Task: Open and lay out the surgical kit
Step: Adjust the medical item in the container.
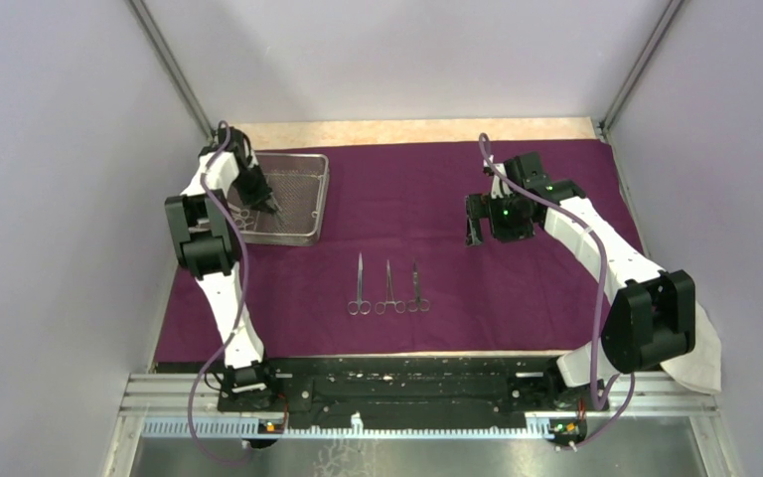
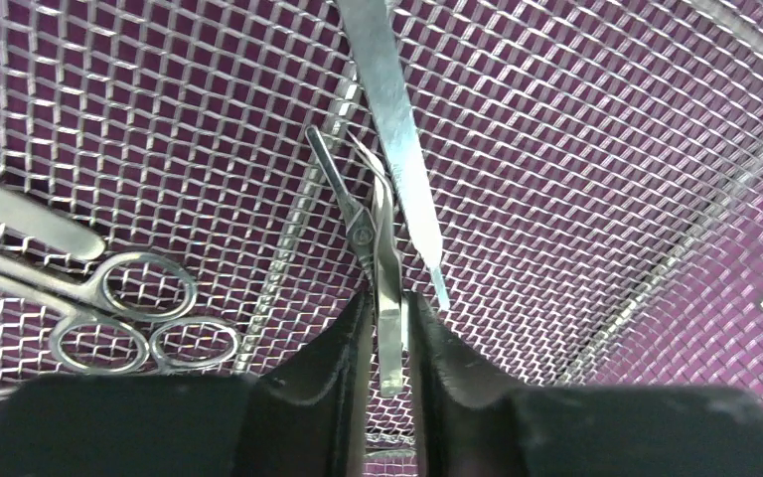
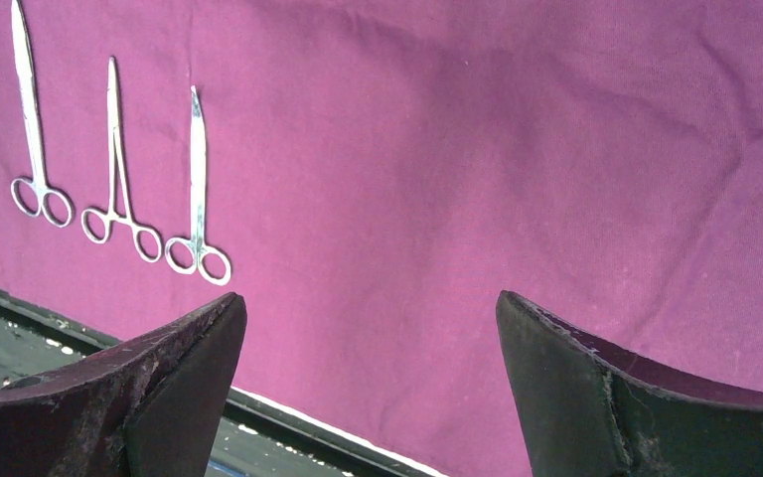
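Note:
The silver wire-mesh tray (image 1: 320,199) sits at the back left of the spread dark purple cloth (image 1: 517,308). My left gripper (image 1: 268,204) reaches down into it. In the left wrist view its jaws (image 2: 389,298) are opening around the joined end of slim steel tweezers (image 2: 385,248). A flat steel blade (image 2: 397,129) and ring-handled scissors (image 2: 129,298) lie on the mesh (image 2: 606,119) beside them. Three scissor-like instruments (image 1: 388,286) lie side by side on the cloth near the front middle; the right wrist view shows them too (image 3: 115,149). My right gripper (image 1: 475,234) (image 3: 371,303) hovers open over bare cloth (image 3: 477,149).
A white cloth (image 1: 707,363) lies under the right arm's elbow at the front right. The black base rail (image 1: 407,383) runs along the cloth's near edge. Grey walls with metal posts close in the left, right and back.

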Controlling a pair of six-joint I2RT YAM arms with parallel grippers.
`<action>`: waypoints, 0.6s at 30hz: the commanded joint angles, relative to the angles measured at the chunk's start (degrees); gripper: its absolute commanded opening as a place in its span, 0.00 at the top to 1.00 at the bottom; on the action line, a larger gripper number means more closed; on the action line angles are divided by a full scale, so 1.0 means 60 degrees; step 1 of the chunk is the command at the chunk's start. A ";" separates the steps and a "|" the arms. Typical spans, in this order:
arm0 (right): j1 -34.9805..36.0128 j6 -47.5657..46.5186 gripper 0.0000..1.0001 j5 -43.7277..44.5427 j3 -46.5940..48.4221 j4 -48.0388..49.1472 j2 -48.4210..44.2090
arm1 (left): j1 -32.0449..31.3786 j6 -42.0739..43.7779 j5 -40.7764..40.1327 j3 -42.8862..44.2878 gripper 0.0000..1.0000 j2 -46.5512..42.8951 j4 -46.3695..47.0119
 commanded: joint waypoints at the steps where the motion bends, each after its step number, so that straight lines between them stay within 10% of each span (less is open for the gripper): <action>1: -0.0052 0.0058 0.04 -0.0139 0.0322 0.0267 0.0014 | 0.0016 -0.0312 0.0906 -0.0083 0.67 -0.0431 0.0742; 7: -0.0052 0.0074 0.04 -0.0179 0.0220 0.0314 0.0076 | 0.0379 -0.1005 -0.1714 -0.1014 0.53 -0.1424 0.1241; 18: -0.0153 0.0070 0.04 -0.0113 0.0080 0.0274 0.0187 | 0.1334 -0.1475 -0.2356 -0.1633 0.50 -0.1804 0.2743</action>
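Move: The tweezers lie between the left hand's nearly shut fingertips, with a slim flat handle close beside them, roughly 2 cm ahead and 1 cm to the left. The ring-handled scissors, which this hand goes for, lie in the container with their middle about 12 cm to its left, level in reach and 1 cm below; a second flat handle lies some 2 cm beyond the scissors. From the right hand the scissors are roughly 60 cm left, 15 cm ahead and 11 cm below. The tweezers come free on the container floor as the left fingers open from nearly shut to about half wide, with barely a nudge forward and right. The left hand then sweeps about 9 cm to the left inside the container, rising some 2 cm, towards the scissors, and turns roughly 20 degrees counter-clockwise so that the open fingers come over the scissors' ring handles. ##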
